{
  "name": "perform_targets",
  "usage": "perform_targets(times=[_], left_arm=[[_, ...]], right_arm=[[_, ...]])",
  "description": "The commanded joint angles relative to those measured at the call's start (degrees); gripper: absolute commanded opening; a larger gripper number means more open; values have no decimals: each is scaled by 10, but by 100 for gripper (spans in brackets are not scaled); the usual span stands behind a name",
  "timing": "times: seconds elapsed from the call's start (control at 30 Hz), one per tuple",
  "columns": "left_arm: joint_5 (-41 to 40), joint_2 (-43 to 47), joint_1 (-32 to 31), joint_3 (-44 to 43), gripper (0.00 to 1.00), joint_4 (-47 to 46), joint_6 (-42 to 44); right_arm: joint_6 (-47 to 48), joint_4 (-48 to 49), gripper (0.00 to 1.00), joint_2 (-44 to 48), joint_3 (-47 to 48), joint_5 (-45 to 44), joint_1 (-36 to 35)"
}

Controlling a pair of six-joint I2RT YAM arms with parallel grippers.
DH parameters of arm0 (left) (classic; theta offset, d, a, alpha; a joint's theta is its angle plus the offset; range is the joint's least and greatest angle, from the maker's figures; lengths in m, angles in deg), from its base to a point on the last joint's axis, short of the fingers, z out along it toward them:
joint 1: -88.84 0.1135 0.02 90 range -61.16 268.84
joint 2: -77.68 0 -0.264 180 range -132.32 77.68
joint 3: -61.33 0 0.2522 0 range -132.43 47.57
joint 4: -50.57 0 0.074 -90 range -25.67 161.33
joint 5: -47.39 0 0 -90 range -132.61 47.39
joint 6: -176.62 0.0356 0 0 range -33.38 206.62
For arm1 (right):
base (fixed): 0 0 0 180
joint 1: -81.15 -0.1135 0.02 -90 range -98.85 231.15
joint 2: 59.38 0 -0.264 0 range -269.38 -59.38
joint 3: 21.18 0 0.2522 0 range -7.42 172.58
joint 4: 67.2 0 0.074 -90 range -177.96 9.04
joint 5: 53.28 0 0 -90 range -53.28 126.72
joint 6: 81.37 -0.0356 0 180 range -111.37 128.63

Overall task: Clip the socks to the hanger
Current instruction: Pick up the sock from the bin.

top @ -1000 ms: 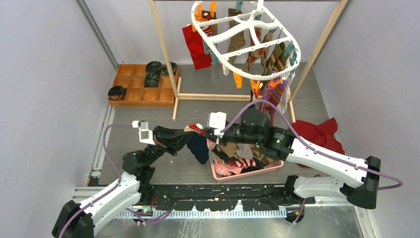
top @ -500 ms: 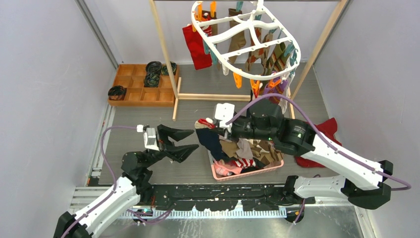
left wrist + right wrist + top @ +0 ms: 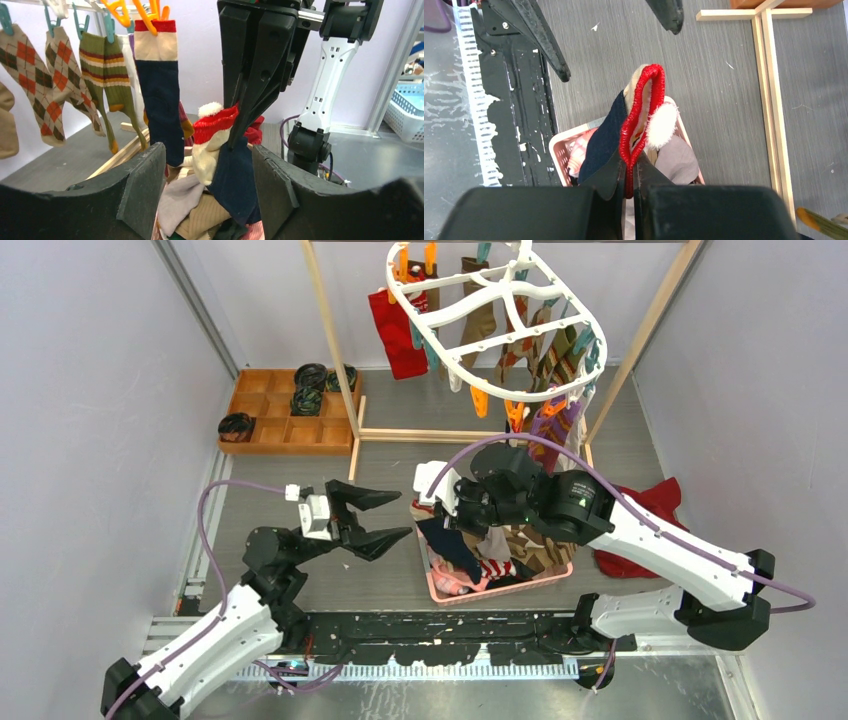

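My right gripper [image 3: 434, 510] is shut on the red cuff of a navy sock [image 3: 455, 545] with a cream lining and a white pompom, which hangs over the pink basket [image 3: 500, 587] of loose socks. In the right wrist view the jaws [image 3: 629, 175] pinch that cuff [image 3: 642, 105]. My left gripper [image 3: 404, 514] is open just left of the sock, touching nothing. Seen from the left wrist, its fingers [image 3: 142, 185] flank the held sock [image 3: 215, 127]. The white hanger [image 3: 413, 318] hangs at the back with several socks [image 3: 560, 350] clipped on, including a navy one [image 3: 160, 100].
A wooden rack's posts [image 3: 330, 340] and floor rails [image 3: 769, 100] stand behind the basket. At back left, a wooden tray [image 3: 290, 405] holds black rolls. A red cloth [image 3: 650, 510] lies at the right. The pink basket rim [image 3: 561, 145] sits below the held sock.
My left gripper let go of the sock and opened. My right gripper kept the sock and shifted slightly over the basket.
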Motion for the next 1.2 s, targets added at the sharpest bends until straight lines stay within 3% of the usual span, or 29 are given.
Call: perform_targets(times=[0.0,0.33,0.6,0.67,0.8,0.87,0.93,1.07,1.17], left_arm=[[25,-33,-17,-44,64,15,43],[7,-88,-52,-80,58,53,109],[8,-110,-66,-99,45,49,108],[9,-112,-70,-99,39,44,106],[3,-114,-71,-100,2,41,99],[-13,-107,-72,-88,0,14,86],[-40,-93,-71,-63,0,-35,59],[-87,-65,-71,-12,0,-117,-10],[-113,-63,-72,24,0,-191,-71]], right_arm=[[1,0,2,6,25,-8,-5],[4,-2,3,11,26,-4,-6],[4,0,3,18,18,-7,-7],[3,1,3,19,16,-7,-6],[2,2,3,24,13,-10,-6],[1,1,5,29,9,-13,-6],[-5,11,14,45,-3,-16,-6],[-24,87,65,120,-81,-17,-7],[-33,153,81,168,-133,-18,-7]])
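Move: The sock's red-trimmed cuff, pinched in the right fingers and sticking out about 2 cm to that hand's left, is the left hand's mark, some 5 cm to the left hand's right, straight across and about 1 cm lower. From the left hand, the pink bin lies about 18 cm to the right, 3 cm ahead and 25 cm below; the clipped navy sock hangs roughly 16 cm right and 13 cm ahead, near hand height. With its fingers partly open, the left hand slides about 4 cm to the right and dips a centimetre or two onto the held sock's cuff, then closes to pinch the cuff's rim beside the pompom while the right hand holds nearly still. Once that pinch is shut, the right fingers open wide and let go of the cuff, the right hand backing off some 3 cm to its right and slightly back, as the left carries the sock about 2 cm back leftward and rises a little to its starting height. ##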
